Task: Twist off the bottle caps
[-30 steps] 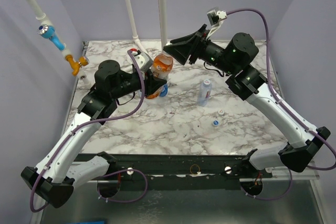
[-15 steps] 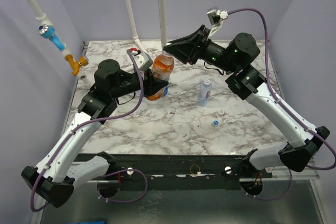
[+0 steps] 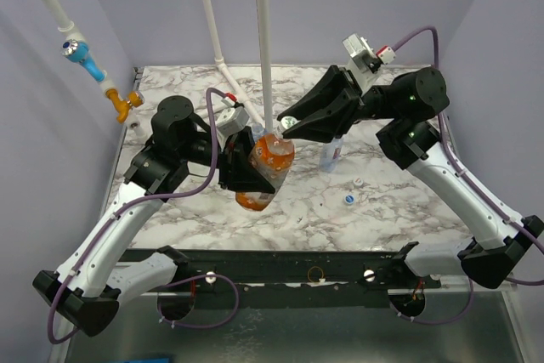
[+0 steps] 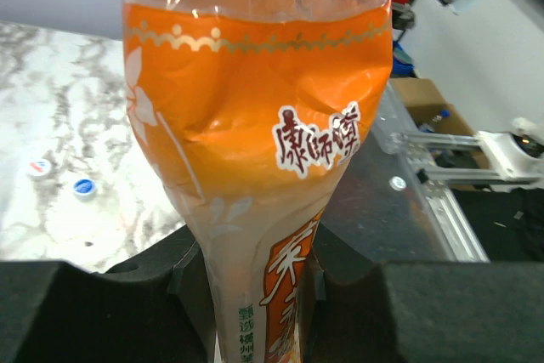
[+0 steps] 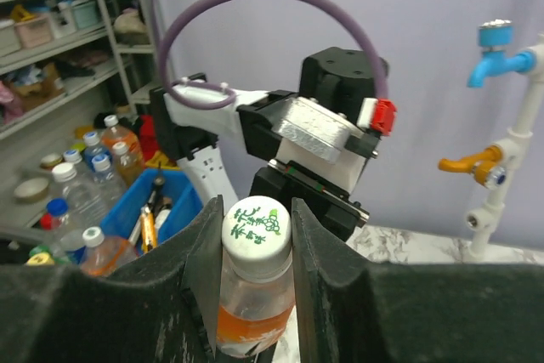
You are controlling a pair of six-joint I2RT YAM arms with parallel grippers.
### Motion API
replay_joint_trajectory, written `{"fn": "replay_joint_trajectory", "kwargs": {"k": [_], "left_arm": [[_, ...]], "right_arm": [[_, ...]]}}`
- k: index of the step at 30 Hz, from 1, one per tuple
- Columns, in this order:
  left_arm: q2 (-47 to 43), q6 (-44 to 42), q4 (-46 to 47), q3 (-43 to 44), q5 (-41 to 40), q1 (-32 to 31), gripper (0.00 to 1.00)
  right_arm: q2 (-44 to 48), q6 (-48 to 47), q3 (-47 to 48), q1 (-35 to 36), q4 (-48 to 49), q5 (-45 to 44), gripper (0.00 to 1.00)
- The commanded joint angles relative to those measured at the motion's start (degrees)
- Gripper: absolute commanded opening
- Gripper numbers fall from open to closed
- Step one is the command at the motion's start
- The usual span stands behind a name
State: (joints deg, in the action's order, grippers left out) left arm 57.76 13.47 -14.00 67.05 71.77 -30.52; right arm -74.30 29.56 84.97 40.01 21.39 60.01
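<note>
My left gripper (image 3: 245,174) is shut on the lower body of the orange bottle (image 3: 270,159) and holds it tilted above the table's middle. In the left wrist view the bottle (image 4: 255,125) fills the frame, pinched between the black fingers (image 4: 191,282). My right gripper (image 3: 285,127) sits at the bottle's top. In the right wrist view its fingers (image 5: 204,252) press both sides of the white cap with green print (image 5: 256,225). A clear bottle with a blue label (image 3: 331,149) stands to the right. Two loose white caps (image 3: 348,199) lie on the marble, and also show in the left wrist view (image 4: 82,186).
White pipes (image 3: 263,40) rise at the back. A pipe with a blue tap (image 3: 81,55) and a yellow valve (image 3: 126,105) hangs at the left. Off the table, a blue bin (image 5: 144,210) and several bottles (image 5: 93,176) show in the right wrist view.
My left arm has carried the orange bottle from the back toward the table's middle and tilted it. My right gripper has followed and come onto its cap.
</note>
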Motion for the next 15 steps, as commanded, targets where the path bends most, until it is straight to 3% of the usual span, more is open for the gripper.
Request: {"fn": "replay_joint_trajectory", "kwargs": {"k": [1, 9, 10, 11, 12, 15], "left_arm": [[-0.1, 4.6, -0.9, 0.2, 5.6, 0.3, 0.00], [-0.1, 4.0, -0.9, 0.6, 4.7, 0.5, 0.00], [-0.2, 3.5, -0.9, 0.4, 3.4, 0.5, 0.00], [-0.3, 2.9, -0.9, 0.3, 2.1, 0.5, 0.00], [-0.4, 1.7, -0.9, 0.3, 0.3, 0.7, 0.00], [-0.7, -1.9, -1.4, 0.3, -7.8, 1.0, 0.00]], "right_arm": [[-0.6, 5.2, -1.7, 0.5, 6.2, 13.3, 0.01], [0.2, 3.2, -2.0, 0.1, 3.5, 11.6, 0.01], [0.3, 0.5, -1.0, 0.0, -0.4, 9.3, 0.12], [0.4, -2.8, 0.3, 0.1, -4.9, 6.4, 0.38], [0.4, -5.0, 1.7, 0.0, -9.5, 2.5, 0.52], [0.8, -9.4, 4.3, 0.0, -18.1, -10.9, 0.68]]}}
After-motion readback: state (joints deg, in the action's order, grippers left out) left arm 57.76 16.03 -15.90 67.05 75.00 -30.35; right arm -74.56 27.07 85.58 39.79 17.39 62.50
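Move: The right hand's fingers are already shut on the white cap, with the orange bottle's body some 4 cm back, 7 cm left and 12 cm below. From the left hand, which holds that body, the cap lies about 4 cm ahead, 7 cm right and 12 cm up. On the table, the clear bottle stands roughly 26 cm ahead of the right hand, 13 cm right and 41 cm below; the loose blue cap lies 15 cm ahead, 18 cm right and 50 cm below. Back towards the bases, both hands ease out the last of their swing, left about 2 cm and right 1.5 cm, with the left keeping its hold on the orange bottle. Then the right fingers open to nearly twice their gap and let go of the white cap, staying around it, as both hands start forward again by about 1 cm. ##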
